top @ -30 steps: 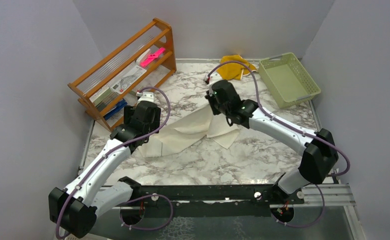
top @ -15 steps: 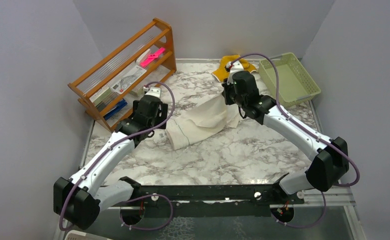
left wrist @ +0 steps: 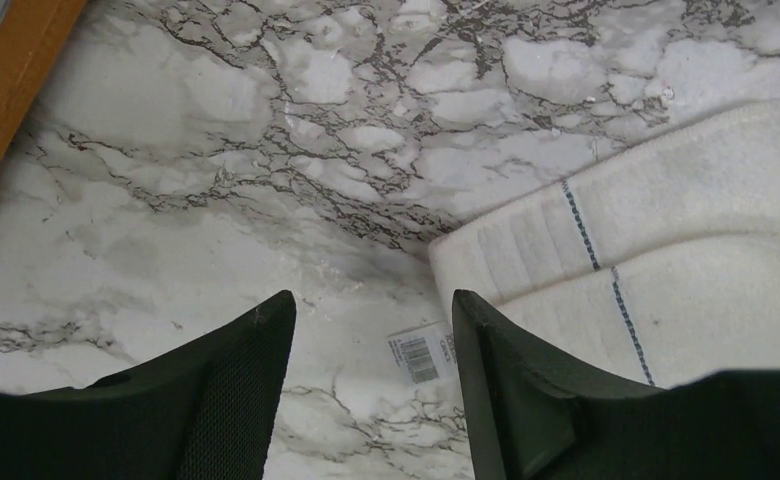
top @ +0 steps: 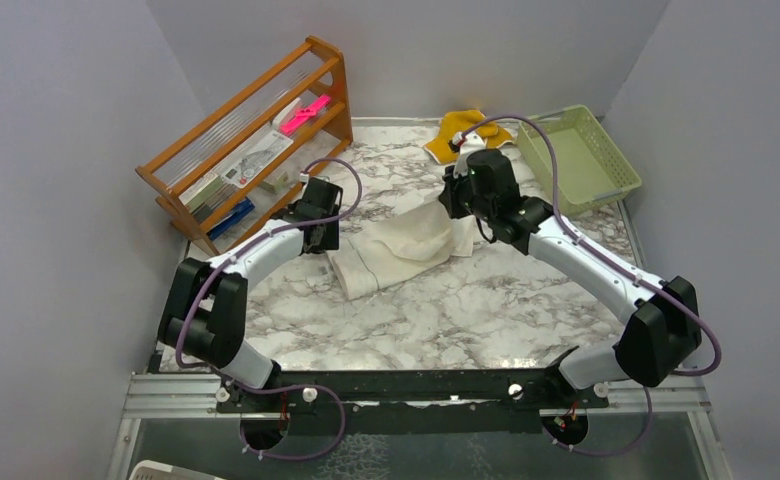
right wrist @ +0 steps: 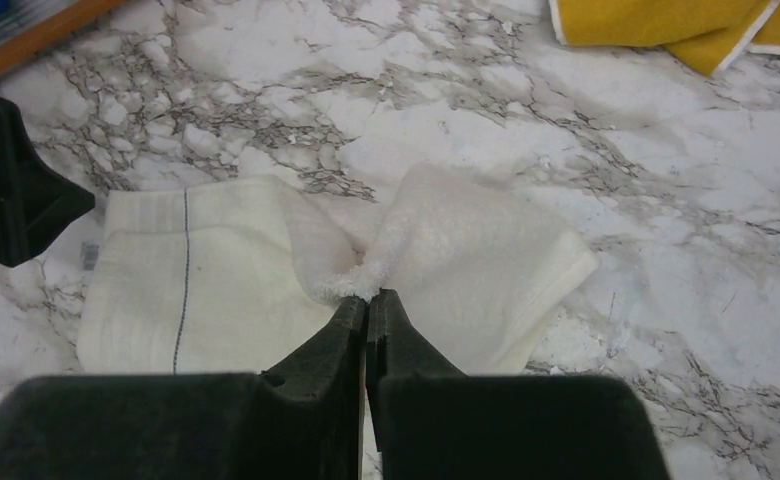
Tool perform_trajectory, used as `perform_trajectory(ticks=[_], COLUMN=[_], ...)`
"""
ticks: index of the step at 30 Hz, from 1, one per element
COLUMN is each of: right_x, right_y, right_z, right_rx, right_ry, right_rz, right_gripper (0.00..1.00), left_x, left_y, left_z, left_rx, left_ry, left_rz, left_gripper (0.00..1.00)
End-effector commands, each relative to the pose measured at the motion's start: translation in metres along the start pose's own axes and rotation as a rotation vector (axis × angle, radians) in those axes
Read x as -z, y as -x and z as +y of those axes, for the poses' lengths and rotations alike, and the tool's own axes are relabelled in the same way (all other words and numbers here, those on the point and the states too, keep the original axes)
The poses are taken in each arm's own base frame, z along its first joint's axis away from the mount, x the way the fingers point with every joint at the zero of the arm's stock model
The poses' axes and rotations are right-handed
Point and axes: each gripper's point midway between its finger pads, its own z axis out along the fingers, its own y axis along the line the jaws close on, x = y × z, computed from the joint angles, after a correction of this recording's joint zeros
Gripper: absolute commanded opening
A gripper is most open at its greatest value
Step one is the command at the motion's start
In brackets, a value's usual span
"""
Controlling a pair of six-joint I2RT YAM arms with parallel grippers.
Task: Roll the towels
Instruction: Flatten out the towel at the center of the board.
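The cream-white towel [top: 396, 245] lies bunched mid-table, its blue-striped end [left wrist: 686, 230] toward the left. My right gripper [right wrist: 368, 298] is shut on a pinched fold of the cream towel [right wrist: 206, 290], lifting its right part [top: 456, 205]. My left gripper [left wrist: 371, 305] is open just off the towel's left end, low over the marble. Only the towel's barcode tag [left wrist: 421, 355] lies on the table below its gap. In the top view the left gripper [top: 328, 238] sits beside the towel's left edge. The mustard-yellow towel [top: 463, 128] lies crumpled at the back, also showing as a yellow towel [right wrist: 666, 20] in the right wrist view.
A wooden rack [top: 251, 140] with flat items stands at the back left, its edge [left wrist: 6, 90] close to the left gripper. A green basket [top: 576, 158] sits at the back right. Grey walls enclose three sides.
The right gripper has carried its pinch of the cream towel back and to the right, bunching it. The left arm has stretched forward to the towel's left end, its jaws narrower than before.
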Motion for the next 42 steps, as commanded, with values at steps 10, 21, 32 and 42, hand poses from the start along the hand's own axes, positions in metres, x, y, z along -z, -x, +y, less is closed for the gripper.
perform_trajectory(ticks=[10, 21, 32, 42], right_x=[0.015, 0.015, 0.029, 0.124], right_y=[0.016, 0.018, 0.038, 0.11], right_z=[0.019, 0.021, 0.009, -0.008], right_rx=[-0.017, -0.014, -0.047, -0.121], right_ry=[0.107, 0.115, 0.049, 0.01], right_rz=[-0.077, -0.081, -0.155, -0.461], right_gripper=[0.01, 0.01, 0.01, 0.01], left_x=[-0.04, -0.059, 0.031, 0.297], left_y=[-0.011, -0.027, 0.068, 0.163], left_z=[-0.037, -0.038, -0.006, 0.081], left_rx=[0.19, 0.183, 0.2, 0.314], left_ry=[-0.195, -0.191, -0.178, -0.203], left_rz=[0.017, 0.051, -0.24, -1.0], left_gripper=[0.52, 0.0, 0.0, 0.0])
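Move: The white towel's left end, with its tag at the edge, lies about 3 cm ahead of the left hand's open fingers, 3 cm to their right and 5 cm below. The wooden rack's middle is roughly 20 cm ahead and 14 cm left of that hand. From the right hand, already holding the towel's far part up, that left end is about 25 cm left, 2 cm back and 18 cm below; the yellow towel lies some 18 cm ahead, 3 cm right and 18 cm below. The left fingers shut on the white towel's tagged edge after easing about 5 cm down with a little forward and right, rolling slightly. They then whip it up some 33 cm off the board, drawing left and a little back late on, wrist tipping up about 45 degrees. The right hand keeps its pinch, nearly still until a late rise of about 8 cm. ##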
